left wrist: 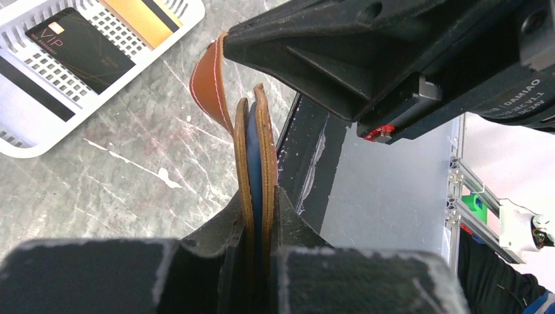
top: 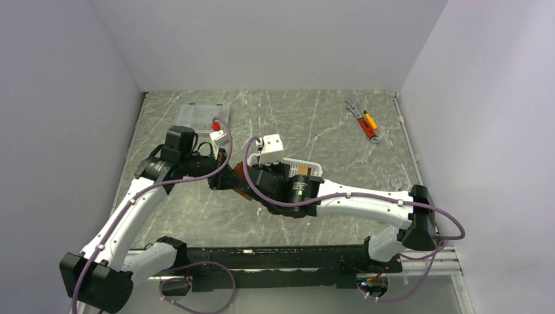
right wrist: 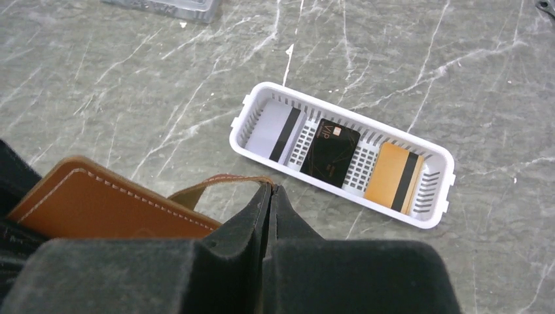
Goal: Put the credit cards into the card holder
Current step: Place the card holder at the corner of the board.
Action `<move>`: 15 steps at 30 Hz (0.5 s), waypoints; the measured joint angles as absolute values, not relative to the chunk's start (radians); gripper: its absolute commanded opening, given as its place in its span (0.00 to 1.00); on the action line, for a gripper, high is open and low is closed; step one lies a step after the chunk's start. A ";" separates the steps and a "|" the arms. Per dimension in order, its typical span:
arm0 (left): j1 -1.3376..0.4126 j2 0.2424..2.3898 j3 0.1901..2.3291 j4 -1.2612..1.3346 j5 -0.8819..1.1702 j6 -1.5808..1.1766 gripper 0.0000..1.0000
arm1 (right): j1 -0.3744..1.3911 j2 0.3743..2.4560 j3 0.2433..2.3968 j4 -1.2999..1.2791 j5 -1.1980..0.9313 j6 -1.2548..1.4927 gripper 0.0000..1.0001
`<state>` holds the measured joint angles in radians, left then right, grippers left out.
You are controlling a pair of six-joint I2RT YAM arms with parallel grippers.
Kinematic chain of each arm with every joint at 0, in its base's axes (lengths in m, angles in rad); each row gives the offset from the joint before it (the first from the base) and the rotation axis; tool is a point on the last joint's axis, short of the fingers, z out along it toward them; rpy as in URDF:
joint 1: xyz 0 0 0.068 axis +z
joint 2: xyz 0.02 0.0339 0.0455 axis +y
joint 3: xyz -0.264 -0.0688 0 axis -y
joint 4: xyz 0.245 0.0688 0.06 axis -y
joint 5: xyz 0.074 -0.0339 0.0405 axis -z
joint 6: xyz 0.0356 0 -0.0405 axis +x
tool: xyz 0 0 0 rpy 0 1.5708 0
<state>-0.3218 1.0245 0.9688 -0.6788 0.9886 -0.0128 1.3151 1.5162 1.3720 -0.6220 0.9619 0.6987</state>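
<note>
In the left wrist view my left gripper (left wrist: 260,196) is shut on the card holder (left wrist: 255,150), a brown leather wallet held on edge above the table, pale blue showing between its halves. Its strap tab (right wrist: 222,180) arches over to my right gripper (right wrist: 269,186), whose jaws are pressed together on the tab's end. The wallet's brown face (right wrist: 98,203) lies left of the right fingers. Three credit cards lie flat in the white slotted basket (right wrist: 327,186): a grey-white striped one (right wrist: 278,127), a black one (right wrist: 330,150) and an orange-gold one (right wrist: 393,175).
The basket (top: 304,165) sits just behind the two grippers near the table's middle. A clear compartment box (top: 196,116) stands at the back left. Orange and red hand tools (top: 366,123) lie at the back right.
</note>
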 measured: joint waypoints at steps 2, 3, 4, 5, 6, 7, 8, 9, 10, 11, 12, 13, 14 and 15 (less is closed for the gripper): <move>-0.322 1.024 0.969 -0.679 0.997 -0.013 0.01 | 1.318 1.504 1.362 -0.619 0.957 0.680 0.03; -0.322 1.024 0.968 -0.679 1.000 -0.013 0.03 | 1.321 1.491 1.351 -0.614 0.945 0.661 0.19; -0.322 1.024 0.968 -0.679 1.004 -0.013 0.04 | 1.323 1.478 1.340 -0.607 0.930 0.646 0.34; -0.322 1.025 0.965 -0.678 1.008 -0.013 0.05 | 1.322 1.459 1.324 -0.597 0.907 0.626 0.41; -0.323 1.026 0.962 -0.679 1.011 -0.012 0.05 | 1.321 1.439 1.311 -0.595 0.888 0.609 0.46; -0.326 1.028 0.957 -0.679 1.014 -0.010 0.05 | 1.320 1.417 1.297 -0.595 0.865 0.590 0.50; -0.331 1.035 0.955 -0.681 1.014 -0.002 0.05 | 1.318 1.388 1.281 -0.592 0.842 0.575 0.51; -0.339 1.045 0.954 -0.682 1.014 0.006 0.05 | 1.318 1.356 1.264 -0.588 0.822 0.565 0.53; -0.355 1.066 0.954 -0.687 1.007 0.024 0.05 | 1.318 1.324 1.245 -0.583 0.804 0.559 0.54; -0.376 1.080 0.954 -0.691 1.004 0.034 0.04 | 1.317 1.277 1.218 -0.581 0.786 0.553 0.54; -0.408 1.106 0.954 -0.699 0.992 0.054 0.03 | 1.317 1.222 1.192 -0.581 0.772 0.552 0.54; -0.443 1.134 0.955 -0.706 0.982 0.075 0.02 | 1.317 1.176 1.174 -0.581 0.764 0.552 0.54; -0.485 1.169 0.955 -0.713 0.969 0.097 0.02 | 1.316 1.119 1.153 -0.583 0.758 0.556 0.54; -0.516 1.196 0.956 -0.720 0.960 0.116 0.02 | 1.315 1.063 1.136 -0.587 0.757 0.564 0.54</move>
<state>-0.5159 1.1957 0.9558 -0.7197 0.9600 0.1162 1.3148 1.0630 1.1362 -0.5865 0.7567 0.5644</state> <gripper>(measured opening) 0.126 0.536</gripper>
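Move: The card holder is already held by both hands: its middle lies about 4 cm to the right of the left hand and some 2 cm lower, and about 5 cm left of the right hand, 1 cm nearer the base and 1 cm lower. The basket stands on the table some 22 cm below, 16 cm ahead and 14 cm right of the left hand, or 11 cm ahead and 8 cm right of the right. Its silver card is about 18 cm ahead and 6 cm right of the left hand. The card holder's strap is let go by the right hand, which eases back a little with fingers shut, opens about halfway, then swings right, back and up, some 6 cm rightward. The left hand keeps its pinch on the holder's edge, drifts back slightly, then speeds down towards the table, also right and back, about 5 cm lower, turning some 15 degrees clockwise. ##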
